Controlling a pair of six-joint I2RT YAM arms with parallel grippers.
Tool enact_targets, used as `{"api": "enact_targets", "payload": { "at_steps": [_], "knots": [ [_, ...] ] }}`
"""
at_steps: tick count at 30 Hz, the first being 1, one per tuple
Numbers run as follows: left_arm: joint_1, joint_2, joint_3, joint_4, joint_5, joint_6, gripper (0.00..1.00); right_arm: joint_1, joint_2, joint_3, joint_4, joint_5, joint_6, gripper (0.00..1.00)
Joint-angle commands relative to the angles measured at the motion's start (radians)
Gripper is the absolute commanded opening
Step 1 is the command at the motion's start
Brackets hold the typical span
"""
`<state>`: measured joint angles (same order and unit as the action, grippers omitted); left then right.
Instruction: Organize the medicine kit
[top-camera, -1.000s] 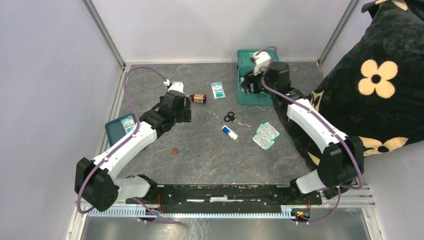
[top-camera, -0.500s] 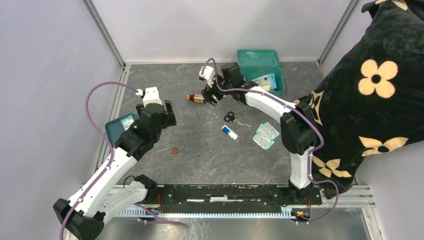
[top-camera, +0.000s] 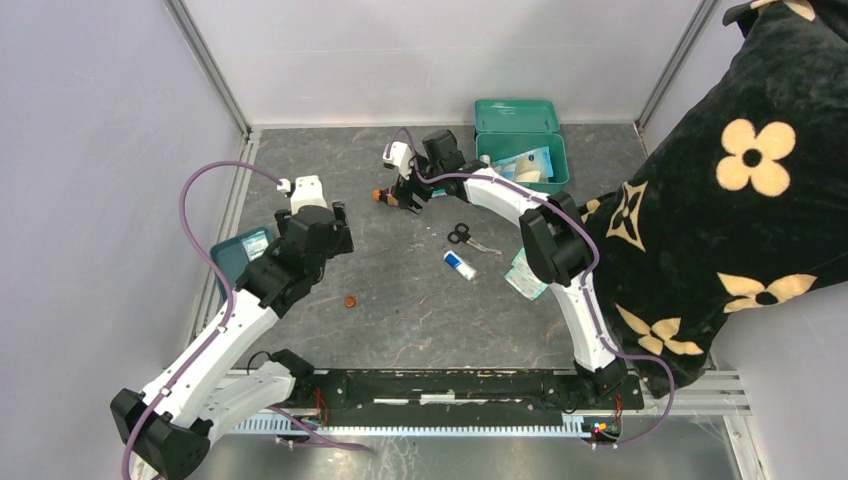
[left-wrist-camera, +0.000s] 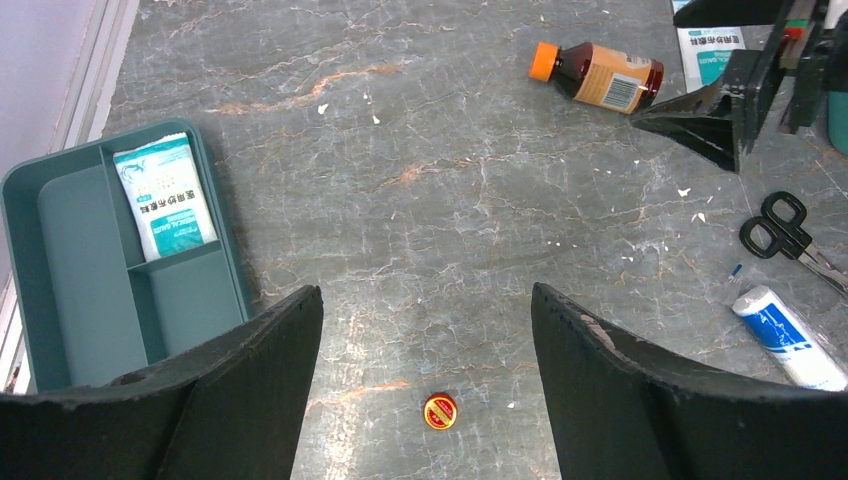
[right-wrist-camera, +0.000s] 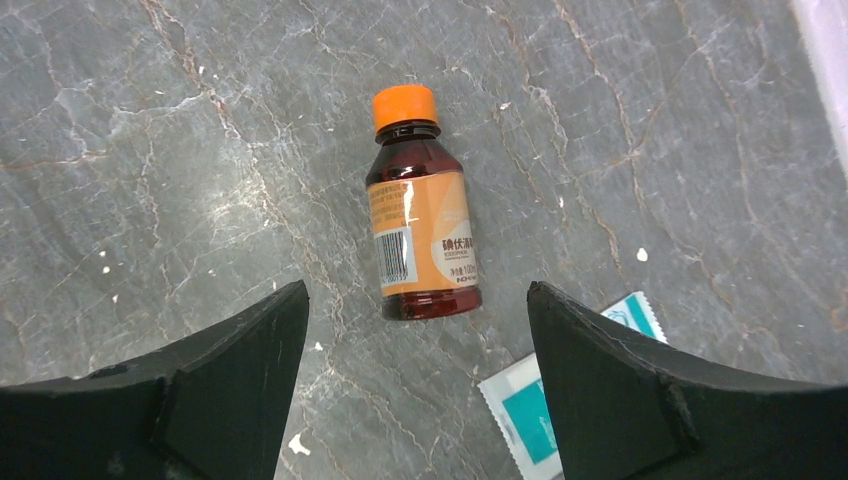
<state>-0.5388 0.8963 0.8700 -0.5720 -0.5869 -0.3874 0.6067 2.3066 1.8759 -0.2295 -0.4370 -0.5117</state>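
Note:
The medicine kit (top-camera: 556, 170) is a teal box at the back, lid up, with a pale packet (top-camera: 528, 160) inside. A brown bottle (right-wrist-camera: 420, 210) with an orange cap lies on its side on the table, also seen as the bottle (left-wrist-camera: 598, 78) in the left wrist view. My right gripper (right-wrist-camera: 417, 290) hovers open over the bottle's base, fingers either side and not touching. My left gripper (left-wrist-camera: 425, 288) is open and empty above bare table, near a small red cap (left-wrist-camera: 439, 411).
A shallow teal divided tray (left-wrist-camera: 60, 250) at the left edge holds a sachet (left-wrist-camera: 165, 195). Another sachet (right-wrist-camera: 530, 405) lies beside the bottle. Scissors (top-camera: 462, 235), a white tube (top-camera: 459, 265) and packets (top-camera: 523, 272) lie mid-table. A black flowered cushion (top-camera: 760, 150) fills the right.
My right arm swung from the kit leftward to the bottle and its jaws widened. My left arm drew back from the bottle toward the tray.

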Motion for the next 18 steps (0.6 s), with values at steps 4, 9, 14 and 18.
{"api": "enact_targets", "payload": {
  "at_steps": [4, 9, 14, 18],
  "knots": [
    [0.003, -0.03, -0.006, 0.015, -0.025, -0.041, 0.83, -0.003, 0.107, 0.126, 0.095, -0.04, 0.095, 0.84],
    [0.003, -0.006, 0.0, 0.011, -0.011, -0.036, 0.83, -0.003, 0.143, 0.111, 0.135, -0.063, 0.159, 0.81],
    [0.003, 0.006, 0.004, 0.011, -0.008, -0.035, 0.83, -0.003, 0.137, 0.08, 0.158, -0.029, 0.197, 0.72],
    [0.005, 0.015, 0.007, 0.01, -0.009, -0.033, 0.83, -0.001, 0.071, -0.042, 0.222, -0.001, 0.227, 0.59]
  ]
}}
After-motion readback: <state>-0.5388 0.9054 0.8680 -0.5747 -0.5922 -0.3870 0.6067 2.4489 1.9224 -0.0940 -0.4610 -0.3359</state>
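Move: The brown bottle with the orange cap lies on its side below the right hand, its middle about 5 cm to the left, 2 cm ahead and 6 cm down. A white-and-teal sachet lies some 7 cm ahead of the right hand and 5 cm to its right, and the scissors about 9 cm back and 12 cm to its right, both on the table top. For the idle left hand, the bottle is roughly 22 cm ahead, 14 cm right and 19 cm below. Downward first and foremost, the right hand sinks about 4.5 cm onto the bottle while easing some 2 cm left and a little forward, its fingers tipping down by about 5 degrees. Fully spread at first, the fingers come to straddle the label near the bottle's base and close part of the way around it; whether the pads touch yet can't be made out. ##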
